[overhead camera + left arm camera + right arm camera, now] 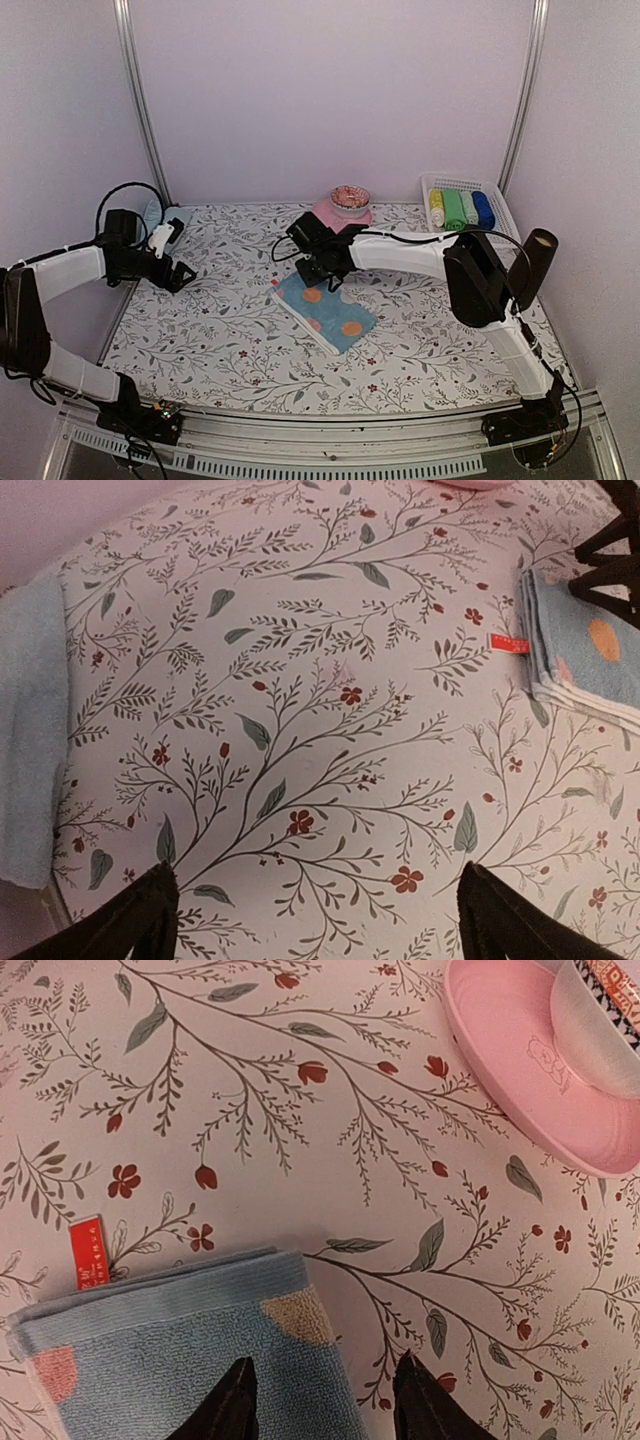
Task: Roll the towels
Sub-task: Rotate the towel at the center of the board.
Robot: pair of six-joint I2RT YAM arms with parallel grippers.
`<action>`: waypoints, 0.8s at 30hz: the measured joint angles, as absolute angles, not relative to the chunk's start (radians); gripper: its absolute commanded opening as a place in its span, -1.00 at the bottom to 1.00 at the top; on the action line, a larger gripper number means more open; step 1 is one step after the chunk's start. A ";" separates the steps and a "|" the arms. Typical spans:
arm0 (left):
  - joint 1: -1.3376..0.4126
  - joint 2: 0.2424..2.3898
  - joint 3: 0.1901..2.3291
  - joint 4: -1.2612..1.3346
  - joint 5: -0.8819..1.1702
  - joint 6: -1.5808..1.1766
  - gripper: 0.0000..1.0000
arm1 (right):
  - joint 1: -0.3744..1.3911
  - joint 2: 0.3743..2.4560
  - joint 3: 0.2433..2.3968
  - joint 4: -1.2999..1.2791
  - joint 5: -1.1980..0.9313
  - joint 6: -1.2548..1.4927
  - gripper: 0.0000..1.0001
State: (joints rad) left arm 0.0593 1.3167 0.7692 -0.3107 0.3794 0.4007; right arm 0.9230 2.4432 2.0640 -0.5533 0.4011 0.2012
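A folded blue towel [327, 312] with orange dots lies flat mid-table; its left corner [170, 1355] carries a red tag [87, 1250]. My right gripper [322, 270] hovers over the towel's far corner, open [325, 1405]. One finger is above the cloth and the other above the table, and they grip nothing. A second, pale blue towel [166, 215] lies at the far left edge [30, 730]. My left gripper [180, 275] stands wide open [320, 925] over bare tablecloth between the two towels, with the folded towel [590, 650] to its right.
A pink plate [510, 1060] with a bowl [349, 196] on it stands just beyond the right gripper. A white basket [500, 200] at the back right holds several rolled cloths in yellow, green and blue. A dark tube [535, 265] stands at the right edge.
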 measured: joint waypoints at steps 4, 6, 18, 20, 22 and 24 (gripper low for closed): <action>0.059 1.317 0.769 -0.306 0.385 0.401 0.94 | 0.915 2.474 2.068 -0.552 0.383 0.186 -0.04; 0.059 1.320 0.769 -0.303 0.385 0.400 0.95 | 0.913 2.480 2.068 -0.552 0.381 0.184 -0.04; 0.051 1.324 0.758 -0.277 0.384 0.421 0.94 | 0.849 2.493 2.035 -0.529 0.418 0.228 -0.03; 0.030 1.319 0.758 -0.260 0.374 0.443 0.95 | 0.825 2.479 2.010 -0.522 0.429 0.244 -0.03; -0.024 1.306 0.752 -0.227 0.344 0.469 0.95 | 0.798 2.469 1.997 -0.522 0.437 0.252 0.00; -0.109 1.294 0.750 -0.197 0.303 0.504 0.95 | 0.772 2.464 1.991 -0.524 0.436 0.254 0.14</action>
State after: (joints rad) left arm -0.1089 1.2938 0.7502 -0.1974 0.3031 0.5041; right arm 0.7723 2.4638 1.9915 -0.5236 0.4362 0.2539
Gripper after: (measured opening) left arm 0.973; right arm 0.494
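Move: Beneath the right hand, roughly 4 cm down, is the far right part of the folded polka-dot towel, lying askew. The towel's middle is about 10 cm back and 2 cm to the hand's right. The pink plate is some 23 cm ahead and 7 cm right, with the bowl on it about 27 cm ahead and 9 cm right. For the left hand, the towel's middle lies about 33 cm to the right, 3 cm back and 9 cm below. Sinking about 3 cm, the right hand brings its half-open fingers down beside the towel's far right corner, one on the cloth and one just past its edge. It then drags the corner some 8 cm right and 5 cm forward towards the plate, turning clockwise about 10 degrees. Late on, the open left hand swings about 5 cm right, towards the towel. ##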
